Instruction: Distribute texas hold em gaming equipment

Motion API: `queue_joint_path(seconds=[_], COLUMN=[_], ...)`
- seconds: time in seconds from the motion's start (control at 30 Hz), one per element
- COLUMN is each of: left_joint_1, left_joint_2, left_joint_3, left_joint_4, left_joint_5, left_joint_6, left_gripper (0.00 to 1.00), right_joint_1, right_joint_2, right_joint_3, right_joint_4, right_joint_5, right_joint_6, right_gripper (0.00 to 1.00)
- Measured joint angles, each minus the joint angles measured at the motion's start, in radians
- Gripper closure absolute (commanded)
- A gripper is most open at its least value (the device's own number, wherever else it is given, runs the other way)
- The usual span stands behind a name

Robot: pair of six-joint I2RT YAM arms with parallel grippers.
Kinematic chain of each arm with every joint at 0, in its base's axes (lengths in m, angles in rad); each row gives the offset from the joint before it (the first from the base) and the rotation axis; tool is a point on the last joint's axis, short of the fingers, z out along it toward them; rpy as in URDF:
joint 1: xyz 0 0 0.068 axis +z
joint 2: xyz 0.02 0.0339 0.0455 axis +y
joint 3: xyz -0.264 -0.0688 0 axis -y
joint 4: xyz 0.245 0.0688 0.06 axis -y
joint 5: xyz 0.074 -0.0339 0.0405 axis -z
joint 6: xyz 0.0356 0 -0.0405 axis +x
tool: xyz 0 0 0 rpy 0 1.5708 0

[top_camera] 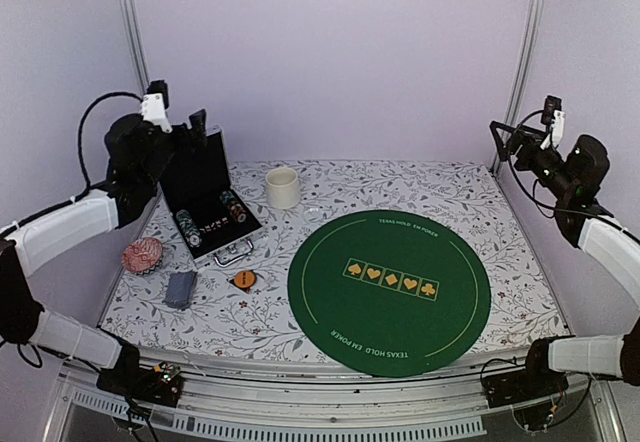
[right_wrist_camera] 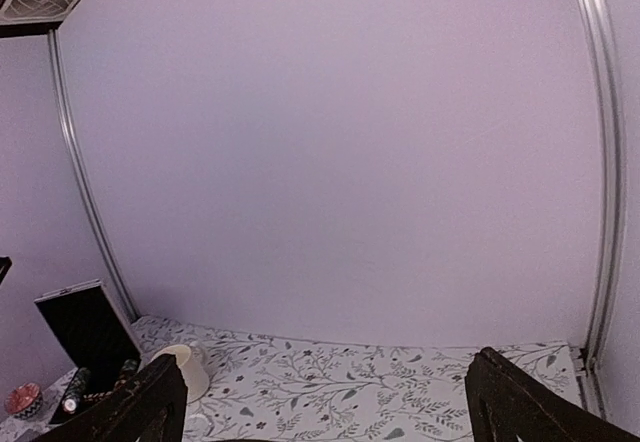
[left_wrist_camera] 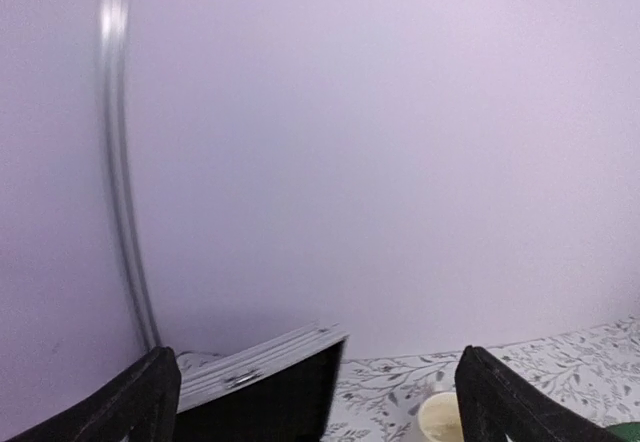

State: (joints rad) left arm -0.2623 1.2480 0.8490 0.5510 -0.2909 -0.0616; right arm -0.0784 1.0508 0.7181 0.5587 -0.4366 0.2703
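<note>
An open black case (top_camera: 200, 177) stands at the back left with chip stacks (top_camera: 188, 227) in its tray. An orange round disc (top_camera: 244, 279) and a grey-blue deck of cards (top_camera: 181, 289) lie on the cloth in front of it. My left gripper (top_camera: 195, 127) hangs high above the case, open and empty. In the left wrist view the left gripper (left_wrist_camera: 315, 362) frames the case lid (left_wrist_camera: 260, 392). My right gripper (top_camera: 503, 134) is raised at the far right, open and empty. In the right wrist view the right gripper (right_wrist_camera: 325, 372) looks at the back wall, with the chips (right_wrist_camera: 75, 390) far left.
A round green poker mat (top_camera: 388, 290) covers the middle and right of the flowered tablecloth (top_camera: 480, 187). A cream mug (top_camera: 283, 187) stands behind it, also in both wrist views (left_wrist_camera: 438, 417) (right_wrist_camera: 190, 370). A red-patterned small bowl (top_camera: 142, 255) sits at the left edge. Metal frame posts (top_camera: 128, 12) rise at the back corners.
</note>
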Motion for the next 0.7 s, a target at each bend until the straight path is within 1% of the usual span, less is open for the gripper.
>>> queue_joint_path(seconds=[0.07,0.1,0.17,0.27,0.37,0.43,0.47,0.53,0.67,0.7], left_joint_1=[-0.076,-0.121,-0.186,-0.271,-0.326,-0.35,-0.356,-0.361,-0.344,-0.339], left_joint_2=[0.087,0.163,0.316,0.57,0.796,0.956,1.013,1.152,1.368,1.399], left_joint_3=[0.161,0.285,0.493,0.782,0.974,1.103,1.149,1.287,1.56,1.597], left_joint_4=[-0.142,-0.254,-0.413,-0.648,-0.824,-0.946,-0.99,-1.096,-1.225,-1.237], left_joint_5=[0.068,0.119,0.197,0.267,0.299,0.304,0.304,0.3,0.276,0.274], left_joint_6=[0.017,0.029,0.038,0.058,0.081,0.097,0.101,0.107,0.11,0.11], left_gripper=[0.02,0.02,0.02,0.02,0.02,0.02,0.02,0.02,0.02,0.02], right_joint_1=[0.077,0.123,0.206,0.3,0.367,0.399,0.409,0.429,0.451,0.453], right_joint_2=[0.047,0.074,0.131,0.21,0.282,0.319,0.331,0.351,0.363,0.366], right_joint_3=[0.092,0.135,0.204,0.264,0.285,0.286,0.285,0.28,0.262,0.259], right_joint_4=[-0.125,-0.195,-0.316,-0.468,-0.592,-0.653,-0.671,-0.694,-0.704,-0.706], right_joint_5=[0.008,0.021,0.069,0.151,0.221,0.252,0.26,0.27,0.278,0.279], right_joint_6=[0.006,0.003,-0.008,-0.026,-0.037,-0.043,-0.043,-0.042,-0.037,-0.034], right_gripper=[0.01,0.01,0.01,0.01,0.01,0.01,0.01,0.01,0.01,0.01])
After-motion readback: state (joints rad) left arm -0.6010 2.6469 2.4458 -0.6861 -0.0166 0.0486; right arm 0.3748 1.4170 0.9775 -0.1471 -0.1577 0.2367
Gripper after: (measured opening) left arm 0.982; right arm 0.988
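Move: High above the chip case, the left hand has the clear round button about 15 cm ahead, 30 cm to its right and 35 cm below. The white cup stands roughly 9 cm left of the button and 4 cm farther out; the case's chip tray is 12 cm ahead of the hand and 4 cm right, the green mat's middle 6 cm back and 45 cm right. From the right hand the button lies some 20 cm ahead, 41 cm left and 36 cm below. Swinging fast to the right, the left hand passes the near side of the white cup, then drops steeply towards the clear button, about 30 cm across and as far down, reaching forward as well; its wrist tips down some 55 degrees and turns clockwise, fingers staying open. Meanwhile the right hand, also open, sinks and moves left over the green mat, tipping downward. ##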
